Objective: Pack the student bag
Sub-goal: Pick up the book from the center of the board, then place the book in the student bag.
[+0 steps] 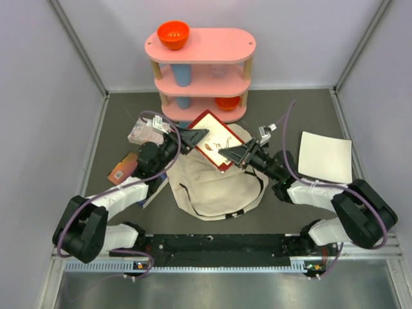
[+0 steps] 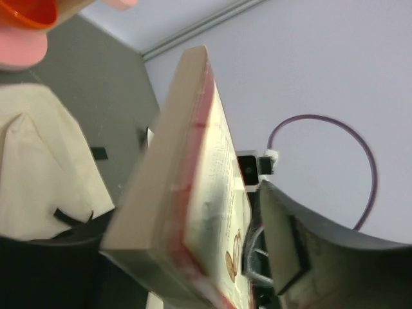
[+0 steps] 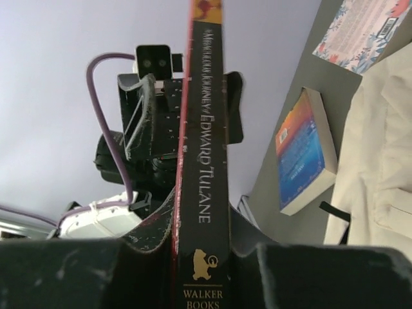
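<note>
A hardback book with a red-edged cover [image 1: 215,138] hangs tilted over the cream student bag [image 1: 212,187], which lies flat on the grey table. My right gripper [image 1: 233,154] is shut on the book's lower edge; in the right wrist view both fingers press on the dark spine [image 3: 206,161]. My left gripper [image 1: 195,136] is at the book's left corner. In the left wrist view the book's page block [image 2: 187,193] fills the jaws, and a dark gap separates the cover from the one finger [image 2: 290,244] that shows, so the jaws stand open round it.
A pink three-tier shelf [image 1: 199,64] stands at the back with an orange bowl [image 1: 174,33] and a blue cup [image 1: 183,76]. A floral book [image 1: 145,132] and an orange-blue book [image 1: 123,168] lie left of the bag. A white sheet [image 1: 325,156] lies at the right.
</note>
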You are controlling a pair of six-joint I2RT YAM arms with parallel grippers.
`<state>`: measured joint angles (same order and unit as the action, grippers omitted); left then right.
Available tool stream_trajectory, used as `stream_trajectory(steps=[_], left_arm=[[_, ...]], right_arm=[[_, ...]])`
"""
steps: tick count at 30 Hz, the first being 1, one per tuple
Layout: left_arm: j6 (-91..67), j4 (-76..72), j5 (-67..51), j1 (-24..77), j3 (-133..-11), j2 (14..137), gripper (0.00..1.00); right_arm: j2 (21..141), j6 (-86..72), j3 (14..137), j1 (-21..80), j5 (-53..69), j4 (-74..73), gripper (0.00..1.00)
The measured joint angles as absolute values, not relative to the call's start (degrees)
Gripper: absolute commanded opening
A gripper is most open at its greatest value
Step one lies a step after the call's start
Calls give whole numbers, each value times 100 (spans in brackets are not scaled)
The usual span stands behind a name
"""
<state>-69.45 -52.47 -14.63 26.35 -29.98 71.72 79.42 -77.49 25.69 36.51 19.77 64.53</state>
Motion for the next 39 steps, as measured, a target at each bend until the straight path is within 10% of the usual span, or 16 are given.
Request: stream_trajectory(steps=[2, 19, 39], left_arm=[[-6650, -4899, -1581, 2644, -3046, 7126, 98], [-3048, -82, -1155, 2735, -4047, 6309, 99], [97, 2571, -1142, 6069, -6012, 8646, 97]], right_arm=[[7647, -7535, 2569, 3673, 1922, 6020, 0], [3791, -5548, 2995, 3699, -1597, -482, 0], [2853, -5555, 2936, 3697, -3476, -2864, 0]])
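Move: The right hand grips the book, whose middle is some 4 cm ahead, 3 cm left and 2 cm up. The bare table beside the bag lies about 25 cm right, 6 cm ahead and 22 cm below; the white board is 42 cm right and 14 cm ahead, equally low. From the left hand, the bag's black tab is 15 cm back, 12 cm right and 24 cm down; the bag's middle is 3 cm ahead, 5 cm right, equally low. Right hand carries the book 23 cm right; left opens, dropping 17 cm and back towards the bag's tab. ##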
